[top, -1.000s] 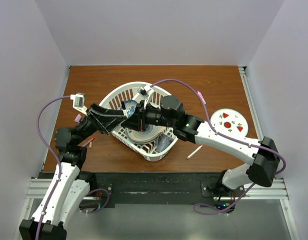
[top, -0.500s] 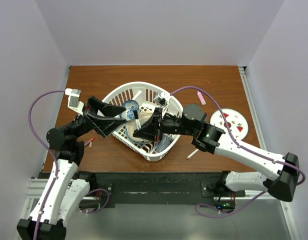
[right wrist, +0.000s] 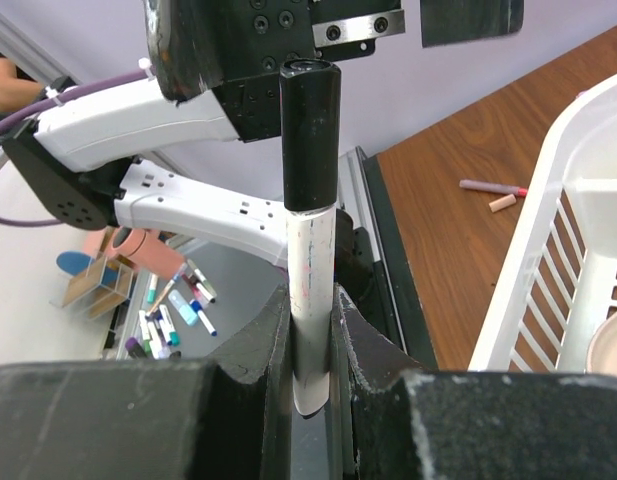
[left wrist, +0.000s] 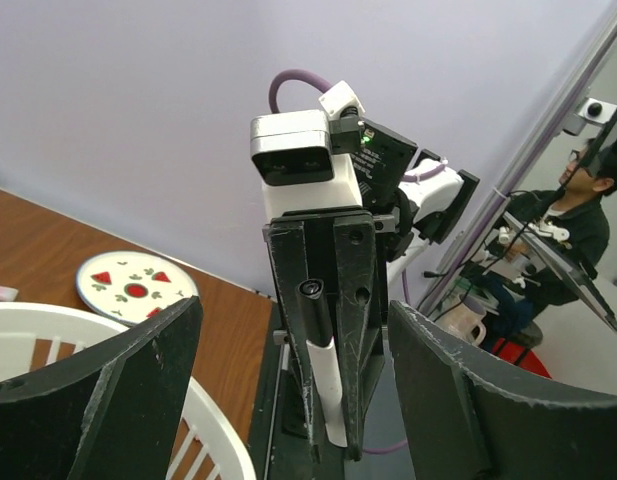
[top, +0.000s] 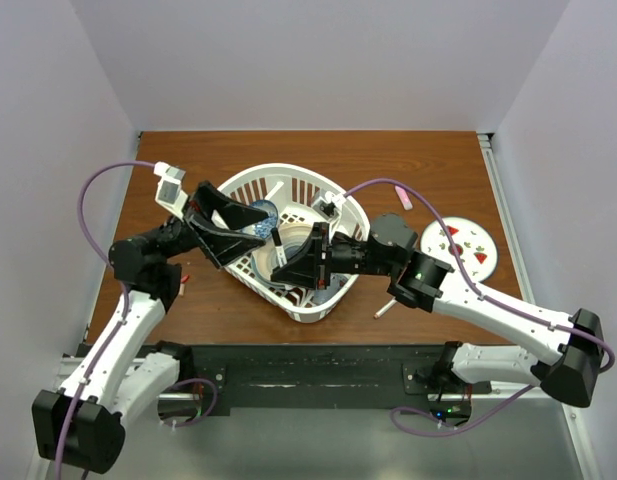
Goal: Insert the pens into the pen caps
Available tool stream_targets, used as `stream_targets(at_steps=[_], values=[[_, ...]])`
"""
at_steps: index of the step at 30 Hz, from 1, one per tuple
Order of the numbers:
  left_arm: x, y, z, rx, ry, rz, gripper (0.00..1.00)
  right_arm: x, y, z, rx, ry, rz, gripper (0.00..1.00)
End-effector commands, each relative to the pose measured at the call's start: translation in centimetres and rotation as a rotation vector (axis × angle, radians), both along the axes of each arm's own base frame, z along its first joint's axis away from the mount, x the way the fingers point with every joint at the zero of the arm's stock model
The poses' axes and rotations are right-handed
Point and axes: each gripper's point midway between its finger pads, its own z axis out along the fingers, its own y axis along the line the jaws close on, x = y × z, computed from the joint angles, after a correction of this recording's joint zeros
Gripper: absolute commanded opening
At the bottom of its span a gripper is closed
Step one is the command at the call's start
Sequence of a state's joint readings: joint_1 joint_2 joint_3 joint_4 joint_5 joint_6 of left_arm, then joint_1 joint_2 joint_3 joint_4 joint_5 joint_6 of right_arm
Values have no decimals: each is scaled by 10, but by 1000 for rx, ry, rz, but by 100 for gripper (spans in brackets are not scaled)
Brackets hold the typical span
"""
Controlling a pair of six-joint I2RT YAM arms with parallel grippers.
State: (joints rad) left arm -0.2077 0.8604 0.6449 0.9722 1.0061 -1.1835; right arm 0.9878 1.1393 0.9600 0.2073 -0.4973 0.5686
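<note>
A white pen (right wrist: 313, 290) with a black pen cap (right wrist: 310, 130) fitted on its top end stands upright in my right gripper (right wrist: 311, 315), which is shut on the barrel. From above, this capped pen (top: 276, 250) hangs over the white basket (top: 333, 205), with the right gripper (top: 285, 268) below it. My left gripper (top: 254, 232) faces it from the left, open and holding nothing. In the left wrist view the cap (left wrist: 318, 310) and barrel (left wrist: 330, 390) sit ahead of the spread left gripper (left wrist: 293, 335). Another white pen (top: 389, 305) lies on the table.
The basket holds bowls and a clear cup. A pink pen (top: 402, 193) lies on the table behind the right arm. A strawberry-patterned plate (top: 468, 245) sits right. A red item (top: 183, 280) lies near the left arm.
The right arm has drawn back to the right with the capped pen. The left gripper has opened a little wider and shifted up and right, apart from the cap.
</note>
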Motion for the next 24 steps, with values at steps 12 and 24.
stream_targets(at_steps=[12, 24], values=[[-15, -14, 18, -71, -48, -103, 67, -4, 0, 18, 31, -25, 23, 0], [-13, -29, 9, -51, 6, -133, 54, -4, 2, 22, 47, -19, 29, 0]])
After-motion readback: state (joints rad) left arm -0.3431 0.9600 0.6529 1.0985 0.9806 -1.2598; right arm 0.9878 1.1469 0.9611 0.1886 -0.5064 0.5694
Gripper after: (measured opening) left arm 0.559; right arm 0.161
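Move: The left hand is empty and open. It is going for the black pen cap topping the upright white pen in the right hand: about 4 cm to its right, 1 cm back and 4 cm lower. From the left hand the blue bowl in the basket lies some 18 cm ahead, 4 cm left and 32 cm down; the ringed plate 14 cm ahead, 4 cm right and 36 cm down. From the right hand the cap stands about 8 cm straight up. Still pinching the white pen near its lower end, the right hand holds it upright and practically in place. The left hand eases about 2.5 cm to the right and a little over 1 cm back towards the black cap, turning some 8 degrees clockwise, while its fingers narrow from wide to about half open around the cap's line; no touch on the cap can be seen. ##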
